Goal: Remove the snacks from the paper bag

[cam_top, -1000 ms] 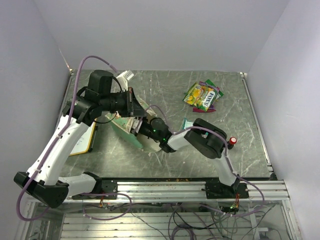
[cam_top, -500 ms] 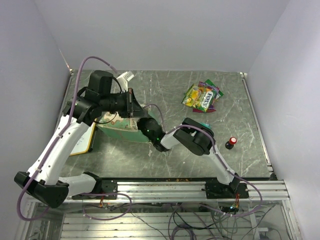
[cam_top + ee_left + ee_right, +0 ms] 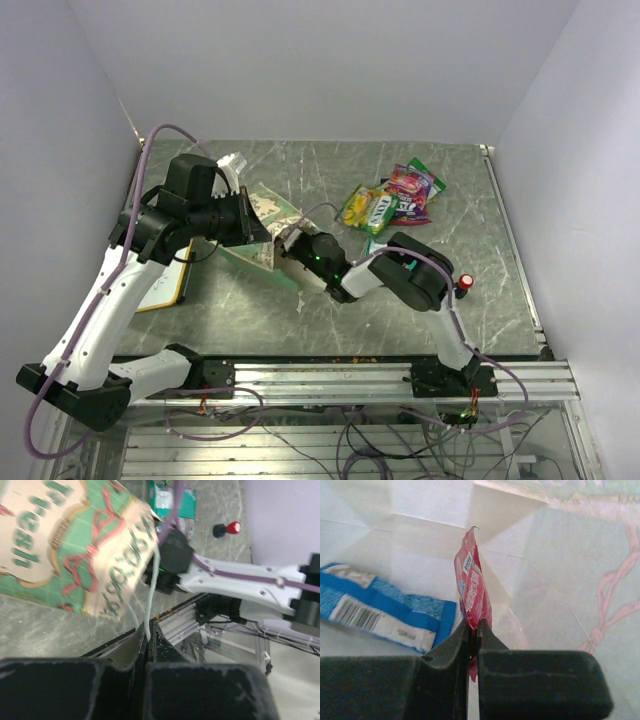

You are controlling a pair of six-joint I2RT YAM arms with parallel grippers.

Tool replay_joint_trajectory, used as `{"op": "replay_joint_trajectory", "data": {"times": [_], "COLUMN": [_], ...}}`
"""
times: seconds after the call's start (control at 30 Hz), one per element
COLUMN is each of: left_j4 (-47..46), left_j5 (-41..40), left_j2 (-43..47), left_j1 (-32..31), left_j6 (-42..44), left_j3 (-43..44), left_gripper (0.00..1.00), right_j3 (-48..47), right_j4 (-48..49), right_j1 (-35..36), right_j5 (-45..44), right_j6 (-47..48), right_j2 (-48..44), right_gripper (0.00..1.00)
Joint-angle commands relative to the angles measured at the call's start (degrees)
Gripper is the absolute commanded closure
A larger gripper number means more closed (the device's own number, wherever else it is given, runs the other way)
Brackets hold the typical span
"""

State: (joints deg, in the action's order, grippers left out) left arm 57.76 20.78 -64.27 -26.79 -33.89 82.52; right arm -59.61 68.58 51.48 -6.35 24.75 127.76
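Note:
The mint-green paper bag [image 3: 262, 212] lies tilted on the table, its cream printed front in the left wrist view [image 3: 75, 540]. My left gripper [image 3: 250, 215] is shut on the bag's thin string handle [image 3: 152, 587], which runs down between its closed jaws [image 3: 146, 639]. My right gripper [image 3: 290, 245] reaches inside the bag and is shut on the edge of a red snack packet [image 3: 472, 582]. A blue-and-white packet [image 3: 385, 607] lies on the tan inside [image 3: 550, 570] to its left. Out on the table lie a yellow-green packet [image 3: 368, 208], a pink-purple one [image 3: 412, 188] and a teal one [image 3: 374, 243].
A small red-topped black button [image 3: 465, 283] stands right of the right arm's elbow [image 3: 415, 275]; it also shows in the left wrist view [image 3: 227, 528]. A wood-framed whiteboard [image 3: 165, 283] lies at the left edge. The metal rail [image 3: 340, 375] runs along the front.
My left gripper has swung left with the handle, and the bag has turned with it. My right gripper has gone deeper into the bag. The yellow-green packet now lies further left.

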Motion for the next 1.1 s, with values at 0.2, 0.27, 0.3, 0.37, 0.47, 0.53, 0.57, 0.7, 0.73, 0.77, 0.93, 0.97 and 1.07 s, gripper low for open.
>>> {"op": "replay_joint_trajectory", "data": {"times": [0.2,0.27,0.3,0.37,0.47,0.53,0.57,0.7,0.73,0.77,0.93,0.97,1.07], "left_j4": [-2.31,-3.46,-3.79,-4.51,-5.66,-6.96,-7.66,-10.0,-10.8,-11.44,-15.88,-16.18,-15.81], "left_j5": [-5.35,-4.66,-4.44,-4.02,-3.64,-3.2,-3.01,-1.55,-1.2,-0.89,1.0,0.83,-0.72], "left_j2": [-1.39,-2.07,-2.47,-3.14,-3.66,-3.59,-3.64,-4.89,-5.33,-5.71,-6.78,-6.89,-7.49], "left_j1": [0.15,0.2,0.16,0.15,0.24,0.29,0.25,0.33,0.33,0.33,0.41,0.42,0.65], "left_j6": [-3.55,-4.14,-4.42,-4.79,-6.07,-7.36,-8.02,-10.11,-10.39,-10.74,-11.9,-11.87,-11.19], "left_j3": [0.37,0.85,1.15,1.59,1.56,0.99,0.7,0.75,0.88,1.01,0.64,0.67,1.08], "left_gripper": [0.93,0.93,0.93,0.93,0.93,0.93,0.93,0.93,0.93,0.93,0.93,0.93,0.93], "right_j3": [16.37,18.11,18.96,20.58,22.12,21.07,20.06,18.7,19.19,19.61,18.12,17.84,18.14], "right_j4": [4.28,4.08,3.78,2.64,-1.41,-8.05,-12.57,-25.34,-27.87,-30.14,-46.52,-49.34,-56.74], "right_j1": [3.24,3.56,3.63,3.83,3.89,3.92,3.89,3.86,3.92,3.96,3.89,3.91,3.89], "right_j5": [10.07,10.14,10.81,11.27,10.8,10.87,11.01,13.89,14.21,14.43,16.42,16.5,17.07], "right_j6": [-5.64,-6.55,-7.09,-8.08,-9.64,-11.15,-12.33,-16.9,-18.17,-19.25,-20.94,-21.17,-20.4], "right_j2": [-13.71,-15.4,-16.35,-18.72,-23.83,-27.35,-28.78,-34.87,-36.52,-38.31,-45.86,-47.17,-52.83], "right_gripper": [1.0,1.0,1.0,1.0,1.0,1.0,1.0,1.0,1.0,1.0,1.0,1.0,1.0]}}
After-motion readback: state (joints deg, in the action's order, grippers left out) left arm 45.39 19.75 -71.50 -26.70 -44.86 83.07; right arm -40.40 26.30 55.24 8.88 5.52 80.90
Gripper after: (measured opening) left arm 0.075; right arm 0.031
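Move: Deep in the paper bag, the right hand already holds the red snack pack. The bag's mouth is about 9 cm back and 7 cm right, at its height, and the blue pack some 4 cm back, 6 cm left and 5 cm lower. Outside, the teal pack lies 28 cm right and 2 cm back, the yellow pack 24 cm right and 11 cm ahead. From the left hand, holding the bag's string handle, the mouth is about 5 cm ahead, 7 cm right and 23 cm below. Drawing the pinched red pack back towards the bag's mouth, the right hand travels about 16 cm, later rising 8 cm and easing right, fingers shut; its wrist swings slightly counter-clockwise and tips some 25 degrees downward. The left hand keeps the string handle and shifts forward about 5 cm and a little right. ##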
